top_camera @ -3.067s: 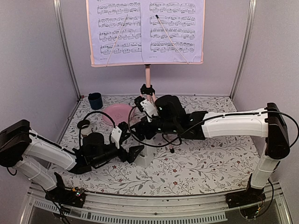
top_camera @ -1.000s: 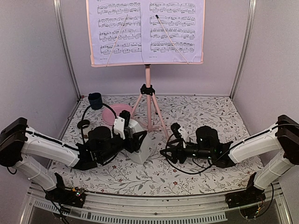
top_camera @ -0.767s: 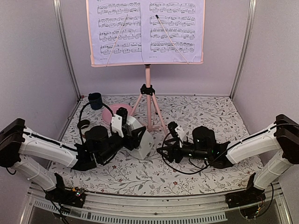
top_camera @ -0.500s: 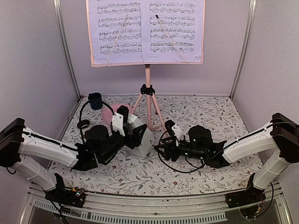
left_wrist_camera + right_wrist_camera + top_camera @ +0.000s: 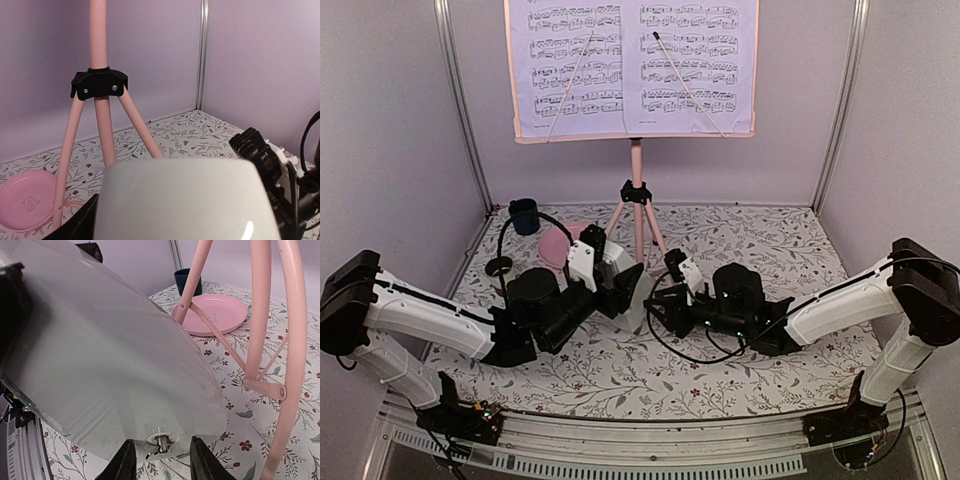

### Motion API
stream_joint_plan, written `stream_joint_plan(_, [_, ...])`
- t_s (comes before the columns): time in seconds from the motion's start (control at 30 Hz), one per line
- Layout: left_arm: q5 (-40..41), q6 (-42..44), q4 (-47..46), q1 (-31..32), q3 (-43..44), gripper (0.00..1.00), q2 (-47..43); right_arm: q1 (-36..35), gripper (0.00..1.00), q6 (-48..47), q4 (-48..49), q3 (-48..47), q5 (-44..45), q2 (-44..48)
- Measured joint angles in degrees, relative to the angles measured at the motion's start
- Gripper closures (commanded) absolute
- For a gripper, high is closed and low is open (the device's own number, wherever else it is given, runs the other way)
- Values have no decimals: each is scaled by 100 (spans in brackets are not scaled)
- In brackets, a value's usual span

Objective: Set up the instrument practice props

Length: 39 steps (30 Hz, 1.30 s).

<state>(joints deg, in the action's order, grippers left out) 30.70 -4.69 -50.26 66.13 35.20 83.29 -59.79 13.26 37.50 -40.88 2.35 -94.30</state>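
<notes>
The pink music stand [image 5: 637, 215] stands at the back with the sheet music pages [image 5: 632, 62] spread on its desk. My left gripper [image 5: 618, 283] is shut on the white metronome [image 5: 185, 200], holding it tilted above the cloth in front of the tripod. My right gripper [image 5: 656, 309] has its jaws open on either side of a small metal key [image 5: 160, 441] on the metronome's [image 5: 100, 350] side; both fingers [image 5: 122, 463] stand clear of the key.
A round pink plate [image 5: 558, 243] lies left of the tripod legs [image 5: 261, 315], with a dark blue cup [image 5: 524, 215] behind it and a small black cup [image 5: 500, 266] nearer the left wall. Walls enclose three sides.
My left gripper has lifted and tilted the metronome toward the right. The right arm has slid left up to it, and its jaws have narrowed around the key.
</notes>
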Motion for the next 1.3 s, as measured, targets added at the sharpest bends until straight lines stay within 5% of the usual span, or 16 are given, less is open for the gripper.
stream_joint_plan(0.17, [9,50,-11,11,0,71,0,-17,90,76,15,0,151,0])
stream_joint_plan(0.33, [39,131,-4,11,-2,72,0,-42,100,105,33,0,229,0])
stream_joint_plan(0.87, [-44,387,-546,28,-221,77,-24,-46,100,212,116,37,190,83])
stream_joint_plan(1.3, [-673,745,-1495,37,-535,80,-133,367,100,1515,1139,584,-911,402])
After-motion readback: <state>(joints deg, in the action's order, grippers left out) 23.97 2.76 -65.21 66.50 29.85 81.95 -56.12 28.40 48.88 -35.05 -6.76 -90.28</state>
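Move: The left hand already holds the white metronome off the table. The metal winding key on its underside sits between the right hand's open finger pads, about 1 cm ahead and 1 cm to the left. The stand's near right foot is roughly 6 cm ahead, 8 cm to the right and 15 below; the pink plate lies some 28 cm ahead, 20 cm to the left, 15 below. From the left hand the key is level fore and aft, about 4 cm to the right and 9 below. Staying almost in place, the right hand shuts its fingers from under half open and pinches the metronome's winding key, while the left hand keeps its grip on the body. Then both hands rise together by about 3 cm, the left also drawing back some 2.5 cm and tipping its fingers up about 10 degrees, while the right drifts slightly to the right and rolls roughly 15 degrees clockwise as seen from behind it, still on the key. ##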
